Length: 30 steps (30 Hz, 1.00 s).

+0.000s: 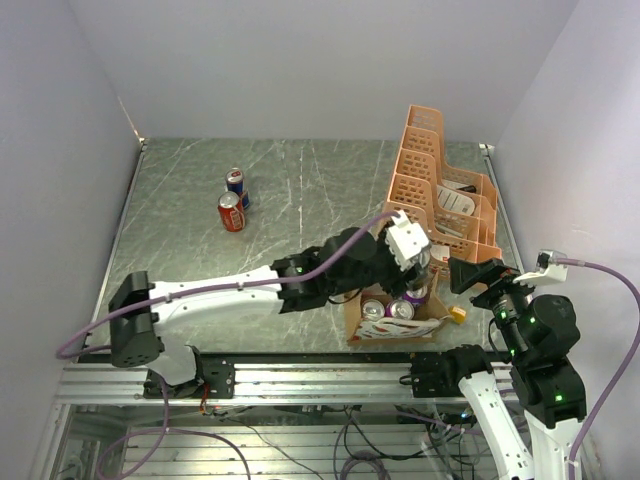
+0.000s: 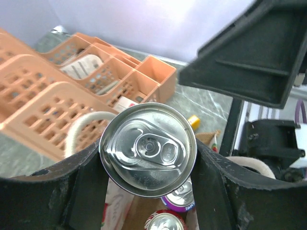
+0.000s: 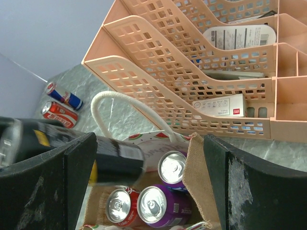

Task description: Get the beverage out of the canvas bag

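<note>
The canvas bag (image 1: pixel 385 328) stands near the front right of the table, tan inside with whitish sides. My left gripper (image 1: pixel 415 272) is shut on a dark can (image 2: pixel 148 148) and holds it upright just above the bag's opening. In the right wrist view the held can (image 3: pixel 115 160) shows blurred over the bag (image 3: pixel 199 177). A red can (image 3: pixel 120 206) and two purple cans (image 3: pixel 160 203) stand inside. My right gripper (image 3: pixel 151 163) is open beside the bag's right wall (image 1: pixel 462 275), empty.
The orange lattice rack (image 1: pixel 440 190) stands right behind the bag, holding papers and boxes. A blue can (image 1: pixel 236 185) and a red can (image 1: pixel 231 212) stand at the back left. A small yellow item (image 1: pixel 458 314) lies right of the bag.
</note>
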Tool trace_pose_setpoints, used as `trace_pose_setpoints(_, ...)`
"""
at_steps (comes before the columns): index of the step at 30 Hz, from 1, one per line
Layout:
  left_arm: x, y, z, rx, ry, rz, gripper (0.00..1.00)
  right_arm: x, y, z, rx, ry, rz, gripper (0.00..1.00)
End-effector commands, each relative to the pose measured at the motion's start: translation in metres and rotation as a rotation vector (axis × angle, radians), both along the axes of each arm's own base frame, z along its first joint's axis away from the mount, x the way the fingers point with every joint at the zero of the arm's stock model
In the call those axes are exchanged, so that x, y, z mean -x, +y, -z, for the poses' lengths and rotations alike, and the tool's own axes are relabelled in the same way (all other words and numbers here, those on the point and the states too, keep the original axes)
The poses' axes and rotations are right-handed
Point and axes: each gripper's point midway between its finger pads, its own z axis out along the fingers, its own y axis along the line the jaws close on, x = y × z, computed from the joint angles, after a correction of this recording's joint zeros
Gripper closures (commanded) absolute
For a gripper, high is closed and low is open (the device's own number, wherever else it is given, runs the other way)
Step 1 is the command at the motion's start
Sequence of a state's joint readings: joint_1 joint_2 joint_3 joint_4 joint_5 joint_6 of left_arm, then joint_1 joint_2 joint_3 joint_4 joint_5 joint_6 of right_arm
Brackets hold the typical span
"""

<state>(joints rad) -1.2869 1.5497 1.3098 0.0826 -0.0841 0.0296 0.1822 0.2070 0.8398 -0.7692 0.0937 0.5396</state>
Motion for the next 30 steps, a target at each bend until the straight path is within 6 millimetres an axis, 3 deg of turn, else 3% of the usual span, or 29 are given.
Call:
trace_pose_setpoints(1,-0.026,0.039,-0.08,0.156,0.008,-0.19,0.93,0.001,-0.001,-0.001,0.0,-0.012,0.003,0.08)
trace_pose_setpoints(6,-0.036,0.094,-0.108,0.191,0.057,-0.337,0.93,0.0,0.0,0.0,0.004,-0.008,-0.001,0.08)
trace_pose_setpoints(11,-0.042,0.16,-0.109,0.193,0.058,-0.512,0.93,-0.001,0.001,0.001,0.007,-0.005,-0.004,0.08)
trace_pose_setpoints(14,-0.046,0.203,-0.085,0.174,0.054,-0.637,0.93,-0.001,0.001,0.001,0.009,-0.005,-0.008,0.08)
trace_pose_setpoints(17,-0.049,0.244,-0.045,0.144,0.077,-0.776,0.93,-0.002,0.002,0.001,0.012,-0.005,-0.012,0.08)
trace_pose_setpoints(24,-0.051,0.319,0.042,0.068,0.136,-1.11,0.93,-0.003,0.002,0.001,0.017,-0.003,-0.015,0.08)
trace_pose_setpoints(27,-0.053,0.349,0.063,0.112,0.122,-1.284,0.93,-0.004,0.003,0.002,0.021,0.002,-0.02,0.08)
trace_pose_setpoints(30,-0.059,0.368,0.07,0.19,0.091,-1.406,0.93,-0.004,0.003,0.002,0.021,0.003,-0.022,0.08)
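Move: The beverage can already in the left hand's fingers is bound for the open table by the standing cans: the red can is about 24 cm ahead, 41 cm left and 24 cm below, with the blue can 7 cm beyond it. The canvas bag sits some 22 cm below, 3 cm back and 3 cm left; the orange rack lies 24 cm ahead, 14 cm right, 21 cm lower. From the right hand, the red can is about 24 cm ahead, 49 cm left, 23 cm below. The held can, already clear of the canvas bag, is swept some 33 cm to the left, away from the bag and towards the red can, with only a slight gain forward. The left hand arcs up about 8 cm, then sinks well below its starting height, swinging roughly 65 degrees counter-clockwise until its fingers point forward; the grip stays shut on the can. ##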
